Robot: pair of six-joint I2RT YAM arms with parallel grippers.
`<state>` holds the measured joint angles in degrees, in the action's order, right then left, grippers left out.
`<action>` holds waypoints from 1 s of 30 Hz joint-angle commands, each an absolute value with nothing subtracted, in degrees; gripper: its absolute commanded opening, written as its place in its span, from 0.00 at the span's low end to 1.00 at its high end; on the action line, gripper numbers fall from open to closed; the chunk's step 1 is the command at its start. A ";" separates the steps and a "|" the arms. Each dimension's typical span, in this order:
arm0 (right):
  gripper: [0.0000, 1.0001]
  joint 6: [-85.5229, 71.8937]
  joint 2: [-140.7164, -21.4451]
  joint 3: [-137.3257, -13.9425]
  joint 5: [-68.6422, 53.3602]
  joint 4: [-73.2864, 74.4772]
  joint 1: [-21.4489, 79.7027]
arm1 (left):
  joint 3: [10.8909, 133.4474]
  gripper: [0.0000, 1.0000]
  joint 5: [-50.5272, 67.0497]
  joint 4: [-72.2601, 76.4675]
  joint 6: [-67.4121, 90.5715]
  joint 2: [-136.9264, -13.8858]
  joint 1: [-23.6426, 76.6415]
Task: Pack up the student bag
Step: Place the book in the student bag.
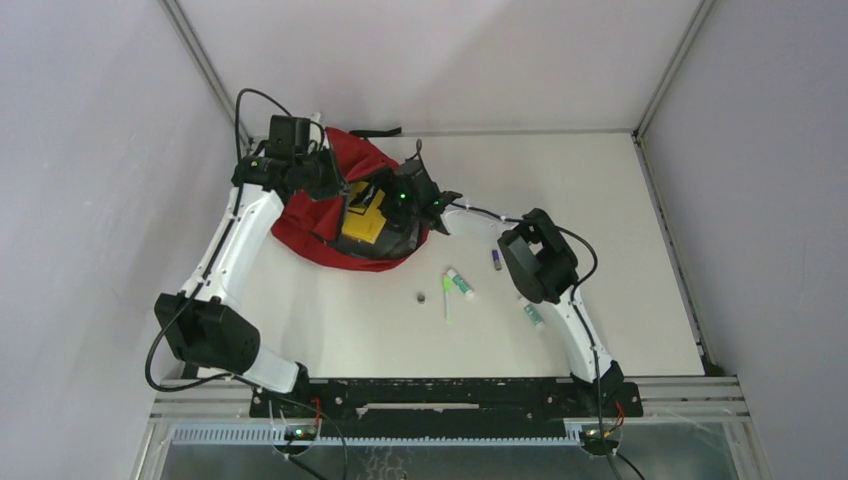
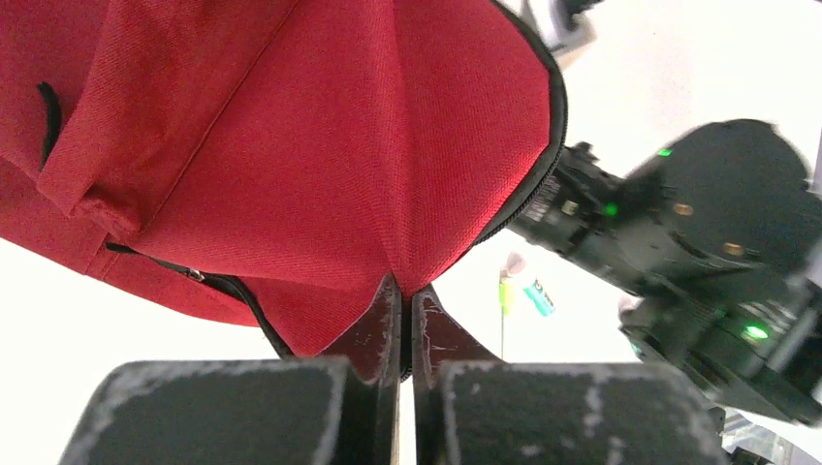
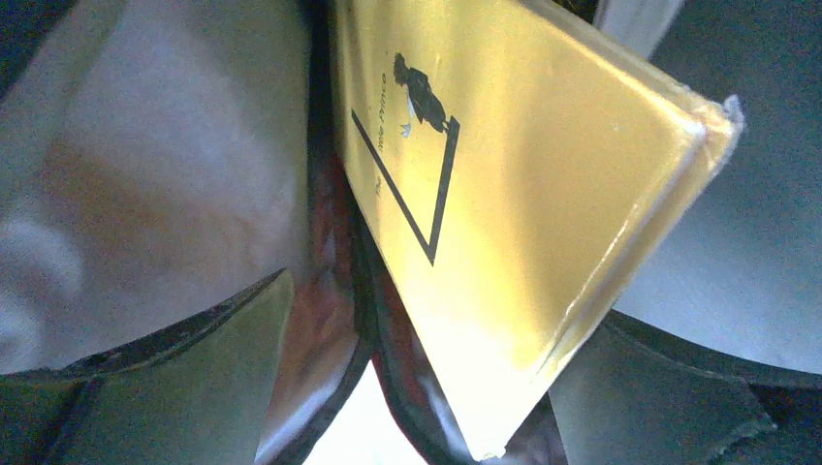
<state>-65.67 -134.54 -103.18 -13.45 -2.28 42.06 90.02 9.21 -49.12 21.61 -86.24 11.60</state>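
Observation:
The student bag [image 1: 300, 228], red with black zip trim, lies at the table's back left with its mouth facing right. My left gripper [image 1: 328, 180] is shut on a fold of the bag's red fabric [image 2: 291, 145], pinched at the fingertips [image 2: 393, 300] and pulled up taut. A yellow book [image 1: 362, 226] sits partly in the bag's mouth. My right gripper [image 1: 397, 208] is at that mouth and stands open. In the right wrist view the book [image 3: 523, 184] has a corner between the wide-apart fingers [image 3: 204, 368], and the bag's black-edged rim [image 3: 363, 291] runs beside it.
On the white table right of the bag lie a glue stick [image 1: 460, 285], a green pen [image 1: 447, 300], a small dark cylinder [image 1: 421, 297], a small purple-tipped item [image 1: 495, 259] and another tube [image 1: 533, 316]. The right arm's elbow [image 1: 540, 262] hangs above them.

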 commanded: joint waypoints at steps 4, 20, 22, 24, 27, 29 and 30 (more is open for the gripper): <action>1.00 -56.81 -125.78 -103.31 -14.60 10.14 41.73 | 86.08 0.00 9.29 -43.63 24.75 -82.32 10.62; 1.00 -42.92 -131.10 -114.73 -25.68 23.02 43.93 | 83.17 0.00 11.74 -40.68 25.80 -81.45 9.89; 1.00 -40.24 -131.45 -115.78 -28.27 28.82 42.53 | 82.92 0.00 11.80 -40.62 25.83 -81.47 9.81; 1.00 -38.30 -129.46 -112.49 -28.74 31.86 41.19 | 82.69 0.00 11.45 -40.45 25.80 -81.58 9.71; 1.00 -36.93 -121.67 -102.64 -24.92 28.85 40.44 | 81.95 0.00 11.11 -39.98 25.90 -81.65 9.22; 1.00 -36.68 -117.41 -97.77 -25.86 26.53 39.63 | 81.38 0.00 11.16 -39.59 26.18 -81.61 8.78; 1.00 -36.66 -115.44 -95.53 -26.17 25.50 39.02 | 81.18 0.00 11.11 -39.45 26.27 -81.64 8.59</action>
<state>-40.07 -126.56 -101.73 -25.65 27.73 40.88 82.76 10.39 -42.13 25.17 -83.88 9.89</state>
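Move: The yellow book lies inside the student bag, its middle about 4 cm back from the wide-open right hand, 3 cm to its left and 5 cm below. The bag mouth's near edge is some 11 cm back and 4 cm right, the glue stick roughly 18 cm back and 18 cm right. From the left hand, which already holds up the flap, the book is about 4 cm back, 4 cm right and 18 cm below. Wide open, the right hand draws about 9 cm back and 6 right, off the book; left still pinches flap. ##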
